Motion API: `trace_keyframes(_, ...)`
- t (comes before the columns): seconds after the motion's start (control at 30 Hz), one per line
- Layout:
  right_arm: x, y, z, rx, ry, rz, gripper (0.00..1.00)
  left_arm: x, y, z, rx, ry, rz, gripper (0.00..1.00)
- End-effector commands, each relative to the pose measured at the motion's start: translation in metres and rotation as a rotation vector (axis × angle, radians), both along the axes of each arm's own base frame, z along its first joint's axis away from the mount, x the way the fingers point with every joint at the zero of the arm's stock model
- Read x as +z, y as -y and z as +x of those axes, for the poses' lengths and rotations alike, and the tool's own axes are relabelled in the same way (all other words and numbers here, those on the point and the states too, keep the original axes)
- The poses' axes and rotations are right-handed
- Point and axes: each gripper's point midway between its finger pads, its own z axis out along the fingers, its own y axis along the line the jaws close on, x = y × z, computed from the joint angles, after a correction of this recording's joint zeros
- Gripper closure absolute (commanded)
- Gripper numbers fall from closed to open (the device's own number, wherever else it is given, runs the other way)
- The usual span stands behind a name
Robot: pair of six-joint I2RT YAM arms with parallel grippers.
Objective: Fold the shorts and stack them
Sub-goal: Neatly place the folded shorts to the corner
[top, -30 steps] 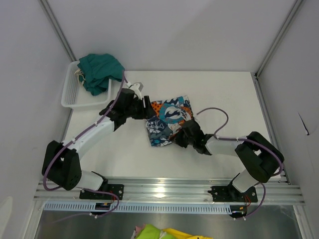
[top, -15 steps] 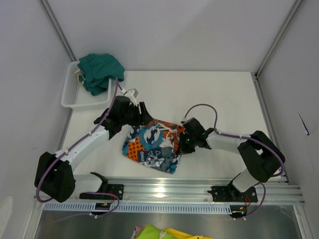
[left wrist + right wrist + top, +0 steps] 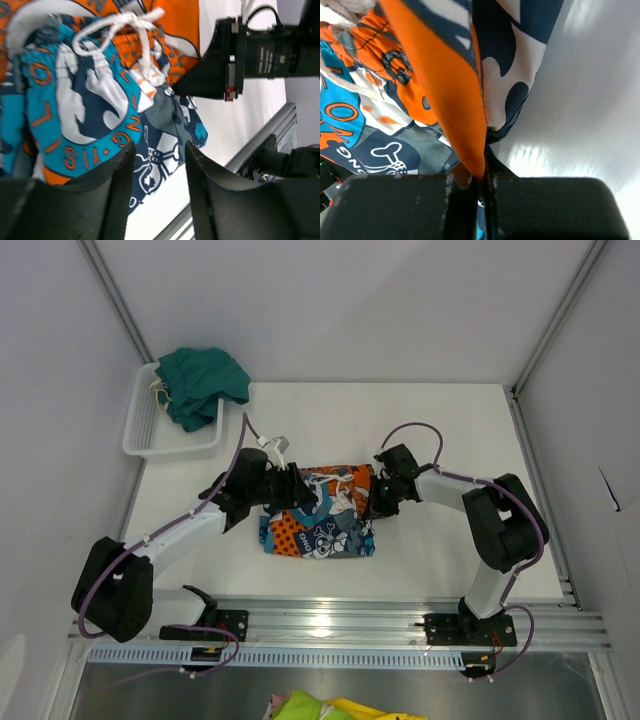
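Note:
The patchwork-print shorts point(image 3: 320, 525) lie bunched across the middle of the table, between my two grippers. My left gripper point(image 3: 300, 492) hovers over their left part, open, and its wrist view shows the print point(image 3: 90, 100) and white drawstring point(image 3: 125, 25) beyond empty fingers point(image 3: 117, 195). On the shorts' right edge my right gripper point(image 3: 377, 505) is shut on a fold of orange fabric point(image 3: 445, 75), which runs down between its jaws. The plain teal-green shorts point(image 3: 200, 385) sit heaped in the basket at the back left.
The white mesh basket point(image 3: 165, 440) stands at the table's back left corner. Walls and metal posts close in the table point(image 3: 450, 440) on three sides. An aluminium rail point(image 3: 340, 625) runs along the near edge. The right arm's black body point(image 3: 250, 55) shows in the left wrist view.
The right arm dragged the print shorts toward the near left, then back; they now lie wider and flatter. The right gripper moved to the right. The left jaws narrowed.

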Motion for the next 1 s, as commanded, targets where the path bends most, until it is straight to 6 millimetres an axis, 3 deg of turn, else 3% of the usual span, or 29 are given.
trace_keyframes(0.0,-0.001,-0.001,0.015,0.038,0.026,-0.012,1.0,0.01,0.014,-0.002,-0.07,0.024,-0.045,0.55)
trace_keyframes(0.2,-0.002,0.001,0.027,0.033,0.029,0.005,1.0,-0.008,0.022,-0.001,-0.108,-0.016,-0.115,0.64)
trace_keyframes(0.23,-0.001,0.001,0.027,0.034,0.024,0.014,1.0,-0.026,0.016,0.0,-0.074,-0.078,-0.13,0.66)
trace_keyframes(0.3,-0.002,0.003,0.029,0.027,0.023,0.02,1.0,-0.024,0.018,0.01,-0.082,-0.06,-0.202,0.69)
trace_keyframes(0.43,0.0,0.008,0.033,0.02,0.022,0.033,1.0,-0.057,0.002,0.031,0.003,-0.146,-0.212,0.71)
trace_keyframes(0.53,0.004,0.011,0.035,0.014,0.03,0.044,1.0,-0.079,-0.005,0.034,0.057,-0.245,-0.226,0.74)
trace_keyframes(0.7,0.015,0.009,0.038,0.016,0.049,0.068,1.0,-0.09,-0.009,0.039,0.098,-0.322,-0.302,0.77)
trace_keyframes(0.97,0.022,0.012,0.042,0.014,0.062,0.075,1.0,-0.071,-0.004,0.053,0.077,-0.266,-0.324,0.72)
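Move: The left gripper hangs, half open, above the folded shorts: their middle lies about 11 cm below it, roughly 3 cm to its right and 1 cm ahead. From this hand, the white drawstring is some 8 cm ahead and 8 cm to the right, and the shorts' gripped corner about 15 cm to the right and 1 cm ahead. From the right gripper, which already holds that corner, the shorts' middle lies about 13 cm left and level fore-and-aft, the drawstring 7 cm ahead and 7 cm left. Bring the left gripper down about 10 cm into the upper folds of the shorts, easing some 3 cm forward on the way, rolling it about 25 degrees around its fingers' length and narrowing the fingers from half open to about a quarter. Keep the right gripper shut on its corner and draw it forward 2 to 3 cm and slightly right, low over the table. ##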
